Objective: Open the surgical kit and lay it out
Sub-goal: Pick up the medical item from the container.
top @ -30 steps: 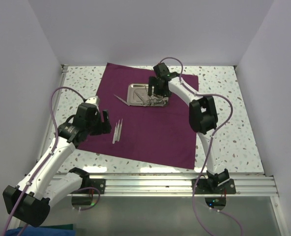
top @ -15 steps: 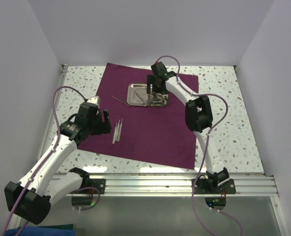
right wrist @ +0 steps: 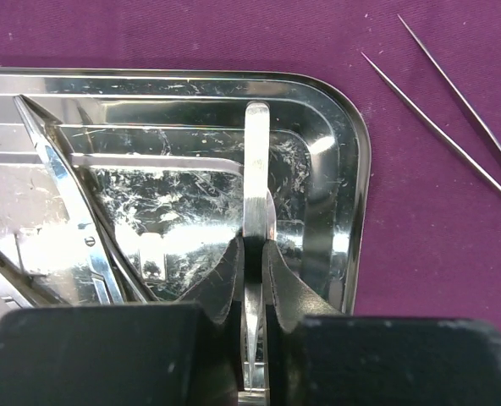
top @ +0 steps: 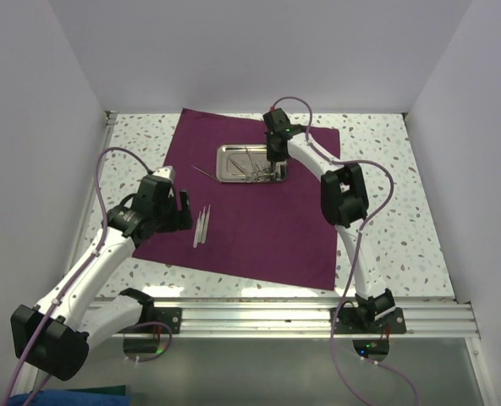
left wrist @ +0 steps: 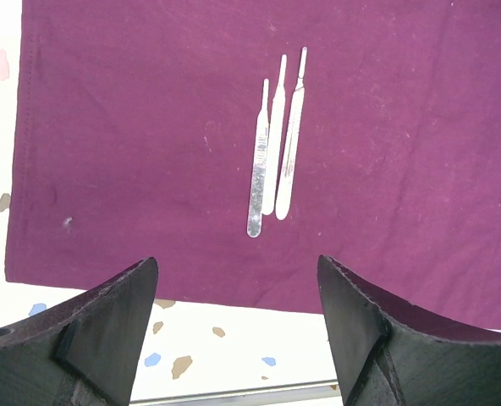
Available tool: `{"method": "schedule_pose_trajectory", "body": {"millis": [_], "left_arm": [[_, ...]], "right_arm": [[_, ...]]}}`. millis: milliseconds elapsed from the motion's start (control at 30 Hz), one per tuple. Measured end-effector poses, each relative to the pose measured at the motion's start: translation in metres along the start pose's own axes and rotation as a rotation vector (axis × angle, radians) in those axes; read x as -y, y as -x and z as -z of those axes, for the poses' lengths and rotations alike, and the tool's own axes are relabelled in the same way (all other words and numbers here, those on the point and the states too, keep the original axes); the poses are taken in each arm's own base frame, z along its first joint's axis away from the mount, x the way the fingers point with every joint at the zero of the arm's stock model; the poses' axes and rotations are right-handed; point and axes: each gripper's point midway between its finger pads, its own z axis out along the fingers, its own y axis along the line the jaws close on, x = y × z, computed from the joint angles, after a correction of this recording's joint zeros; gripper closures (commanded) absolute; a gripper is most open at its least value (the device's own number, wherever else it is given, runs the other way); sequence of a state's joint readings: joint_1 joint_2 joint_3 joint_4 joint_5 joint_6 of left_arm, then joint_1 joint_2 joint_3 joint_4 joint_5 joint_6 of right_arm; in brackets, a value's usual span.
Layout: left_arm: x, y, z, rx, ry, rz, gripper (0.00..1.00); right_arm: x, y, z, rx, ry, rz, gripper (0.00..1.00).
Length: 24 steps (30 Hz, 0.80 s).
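The dark purple cloth (top: 259, 228) lies spread flat on the table. On its far part sits the shiny steel tray (top: 222, 164) with scissor-like instruments (right wrist: 64, 194) in it. My right gripper (top: 272, 159) reaches down into the tray, shut on a flat silver tweezer-like instrument (right wrist: 257, 161) that stands between its fingertips (right wrist: 255, 247). Three slim silver instruments (left wrist: 274, 144) lie side by side on the cloth (left wrist: 132, 127). My left gripper (left wrist: 238, 271) hovers open above the cloth's left edge, holding nothing, just left of those instruments (top: 201, 225).
A thin pointed instrument (right wrist: 454, 110) lies on the cloth beside the tray's corner (right wrist: 352, 169), also visible left of the tray (top: 204, 172). Speckled tabletop (top: 386, 220) surrounds the cloth. White walls enclose three sides, and a metal rail (top: 318, 317) runs along the near edge.
My right gripper has lowered into the tray and shut on the flat silver instrument. The left arm shifted only slightly and stays open.
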State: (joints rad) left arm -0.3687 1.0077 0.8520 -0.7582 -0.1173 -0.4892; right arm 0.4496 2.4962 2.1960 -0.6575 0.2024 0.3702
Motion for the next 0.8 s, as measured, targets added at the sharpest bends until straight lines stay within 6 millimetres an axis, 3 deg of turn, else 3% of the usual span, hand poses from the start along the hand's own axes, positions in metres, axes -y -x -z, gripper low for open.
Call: {"method": "schedule_pose_trajectory", "body": {"millis": [300, 433, 533, 700, 800], "left_arm": [[0.0, 0.0, 0.0, 0.0, 0.002, 0.0, 0.2], [-0.001, 0.001, 0.0, 0.005, 0.007, 0.0, 0.21], [-0.002, 0.003, -0.002, 0.011, 0.014, 0.0, 0.21], [-0.006, 0.005, -0.017, -0.023, 0.07, -0.008, 0.21], [-0.005, 0.017, -0.03, -0.03, 0.113, -0.008, 0.21]], "right_arm": [[0.001, 0.002, 0.003, 0.006, -0.004, 0.014, 1.0], [-0.002, 0.004, 0.019, 0.003, 0.016, 0.013, 1.0], [0.001, 0.006, 0.053, 0.016, 0.028, 0.005, 1.0], [0.014, 0.015, 0.15, 0.114, 0.087, -0.043, 1.0], [0.026, 0.009, 0.203, 0.178, 0.126, -0.086, 1.0]]}}
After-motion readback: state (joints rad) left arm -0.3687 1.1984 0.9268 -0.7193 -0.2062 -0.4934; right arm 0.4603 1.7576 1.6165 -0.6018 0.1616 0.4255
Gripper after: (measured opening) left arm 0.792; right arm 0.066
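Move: The medical item is already pinched upright-free, lengthwise, in the right fingers near the tray's right end, and where it will be set down can't be judged. From that hand the tray's middle with the scissors is about 6 cm left and 1 ahead, the tweezers on the cloth some 10 right and 6 ahead, the laid-out scalpels roughly 20 left and 19 back. From the left hand the item is about 30 cm ahead, 24 right, 11 below. Still pinching the medical item, the right hand lifts some 17 cm and draws 11 back; the left advances. ##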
